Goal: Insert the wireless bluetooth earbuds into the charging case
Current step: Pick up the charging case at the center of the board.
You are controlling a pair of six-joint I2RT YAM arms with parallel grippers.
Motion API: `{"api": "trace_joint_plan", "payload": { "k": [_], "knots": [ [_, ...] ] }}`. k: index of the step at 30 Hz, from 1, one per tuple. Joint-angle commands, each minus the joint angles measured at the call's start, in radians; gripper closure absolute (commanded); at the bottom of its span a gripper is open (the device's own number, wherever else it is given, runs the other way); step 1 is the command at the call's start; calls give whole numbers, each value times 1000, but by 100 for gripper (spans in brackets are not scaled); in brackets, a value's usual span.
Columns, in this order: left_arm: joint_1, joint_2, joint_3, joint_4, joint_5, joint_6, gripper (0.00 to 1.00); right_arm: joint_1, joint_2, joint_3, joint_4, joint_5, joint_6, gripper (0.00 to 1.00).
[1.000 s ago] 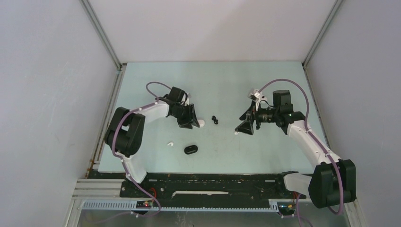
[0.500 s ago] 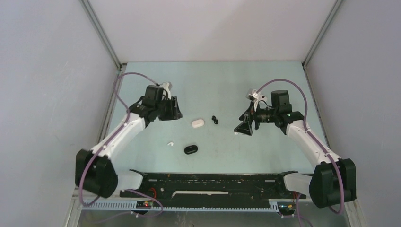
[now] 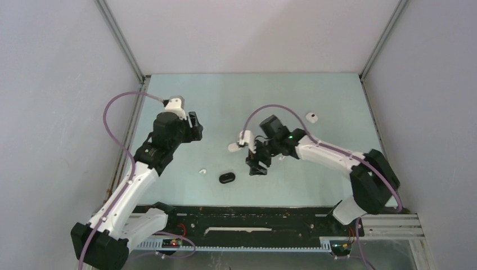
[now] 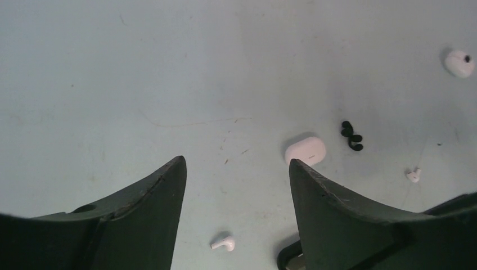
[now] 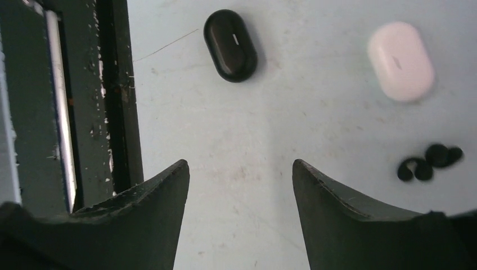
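Note:
A shut white charging case [image 4: 305, 150] lies mid-table, also in the top view [image 3: 233, 147] and the right wrist view [image 5: 400, 61]. A black pair of earbuds [image 5: 430, 161] lies beside it [image 4: 351, 135]. A shut black case [image 5: 230, 45] lies nearer the front [image 3: 227, 178]. One white earbud [image 4: 223, 243] lies left of it [image 3: 202, 171], another [image 4: 414, 175] further right. My left gripper [image 4: 236, 163] is open and empty, back-left of the white case [image 3: 195, 128]. My right gripper [image 5: 241, 166] is open and empty over bare table to the right of both cases.
A small white rounded piece with a dark spot [image 3: 311, 117] lies alone at the back right [image 4: 459, 63]. The black rail [image 5: 121, 95] along the table's front edge is close to the right gripper. Grey walls close in both sides and the back.
The left gripper has drawn back to the left, away from the white case, with its jaws wider. The right arm swung left to the table's middle, near the black earbuds.

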Motion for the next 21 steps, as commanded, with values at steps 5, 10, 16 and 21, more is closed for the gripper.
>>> {"api": "trace_joint_plan", "payload": {
  "k": [5, 10, 16, 21],
  "knots": [
    [10, 47, 56, -93, -203, -81, 2, 212, 254, 219, -66, 207, -99, 31],
    [31, -29, 12, -50, -242, -110, 0, 272, 374, 317, -61, 259, -124, 31],
    [30, -14, 5, -37, -212, -115, 0, 332, 473, 401, -108, 372, -183, 30],
    [30, -14, -7, 0, -130, -114, 1, 332, 509, 407, -128, 410, -204, 30]
  ]
}}
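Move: Down to the right hand's left lies the black charging case, about 11 cm left, 3 cm back and some 10 cm below. The white case stands roughly 11 cm forward of the black case and 3 cm to its right; the black ear tips are about 9 cm ahead of the right hand and 1 cm left. A white earbud lies some 9 cm left of the black case and 2 cm farther out. From the left hand, the black case is about 14 cm back, 9 cm right and 20 cm below. Sweeping left and down, the right hand travels about 10 cm left and nearly as far down onto the black case, its part-open fingers tipping some 20 degrees steeper and swinging a little counter-clockwise to come over the case, their gap unchanged and no touch visible. High up, the empty left hand drifts about 4 cm left, turning counter-clockwise and spreading its fingers fully. ##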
